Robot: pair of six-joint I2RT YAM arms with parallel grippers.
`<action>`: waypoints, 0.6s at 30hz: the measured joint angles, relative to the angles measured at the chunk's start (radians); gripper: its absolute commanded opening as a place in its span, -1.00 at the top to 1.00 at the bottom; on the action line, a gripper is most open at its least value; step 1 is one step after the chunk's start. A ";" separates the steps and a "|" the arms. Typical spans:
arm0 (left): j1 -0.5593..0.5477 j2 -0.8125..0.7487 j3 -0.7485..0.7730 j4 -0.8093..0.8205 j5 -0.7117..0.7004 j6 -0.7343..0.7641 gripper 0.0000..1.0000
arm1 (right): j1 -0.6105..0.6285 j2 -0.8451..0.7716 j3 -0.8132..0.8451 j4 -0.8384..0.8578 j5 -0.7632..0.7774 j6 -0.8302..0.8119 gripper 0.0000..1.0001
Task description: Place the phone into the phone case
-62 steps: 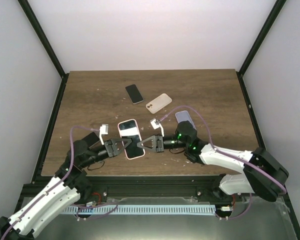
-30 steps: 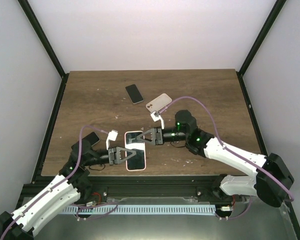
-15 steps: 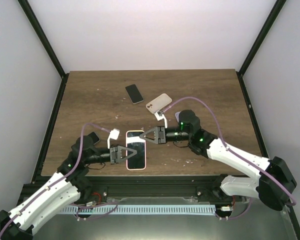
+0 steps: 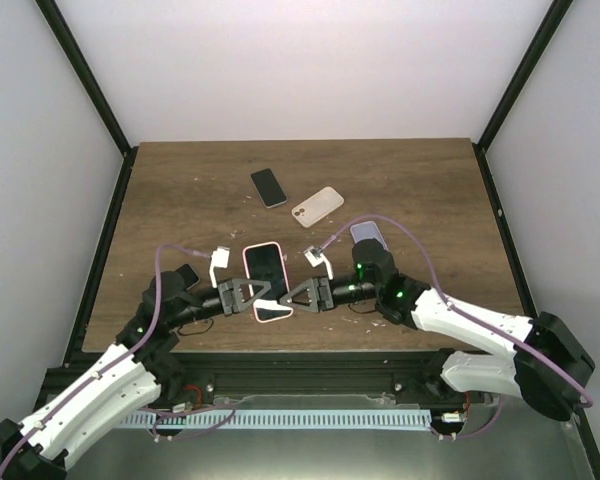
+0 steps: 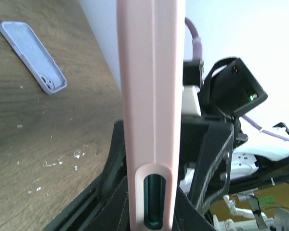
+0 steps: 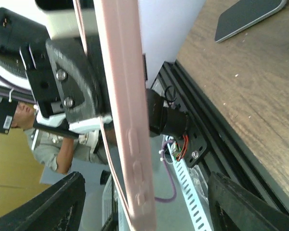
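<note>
A pink phone case (image 4: 261, 309) with the dark-screened phone (image 4: 265, 265) in it is held flat in the air near the table's front. My left gripper (image 4: 251, 294) is shut on the case's left side. In the left wrist view the case's pink edge (image 5: 151, 96) runs up between my fingers, and the phone's teal rim shows in a cutout (image 5: 154, 199). My right gripper (image 4: 289, 297) is open at the case's right side. In the right wrist view its fingers (image 6: 62, 202) stand wide apart, with the case (image 6: 127, 120) between them untouched.
A black phone (image 4: 269, 187) and a beige case (image 4: 317, 206) lie further back on the table. A lavender case (image 4: 368, 234) lies behind my right arm, also the lavender case (image 5: 33, 55) in the left wrist view. A dark flat object (image 4: 185, 274) lies by my left arm.
The pink case stayed flat in the air and shifted back. My right gripper dropped to its right side and opened. The left gripper closed.
</note>
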 measured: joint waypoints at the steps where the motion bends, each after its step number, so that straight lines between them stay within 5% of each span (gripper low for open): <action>1: 0.000 0.002 0.000 0.012 -0.011 -0.003 1.00 | 0.009 0.003 -0.002 0.006 -0.003 0.000 -0.23; 5: 0.000 0.015 0.000 0.044 -0.046 -0.011 1.00 | 0.029 0.005 -0.021 0.051 -0.016 0.006 0.54; 9: 0.000 0.030 0.002 0.050 -0.072 0.001 1.00 | 0.029 0.005 -0.041 0.072 -0.008 0.025 0.98; 16: -0.001 0.061 0.024 0.051 -0.055 0.045 1.00 | 0.025 -0.016 -0.072 0.140 -0.011 0.045 0.94; 18: -0.001 0.073 0.026 0.051 -0.051 0.050 1.00 | 0.023 -0.016 -0.080 0.146 -0.011 0.045 0.43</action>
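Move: The pink case with the phone in it is held in the air by the left hand, its middle about 2 cm ahead and 2 cm right of that hand, at its height. From the open right hand, the middle is roughly 4 cm ahead and 3 cm left, about level. Some 18 cm lower on the table, the lavender case lies about 24 cm ahead and 23 cm right of the right hand; a spare black phone lies some 10 cm ahead and 25 cm left of the left hand. The pink case's right edge, near its near corner, is pinched by the right gripper, which eases back about 1.5 cm and then closes from wide open to nearly shut. Meanwhile the left hand keeps its grip on the opposite edge and carries the case some 1.5 cm forward, then almost stops. ##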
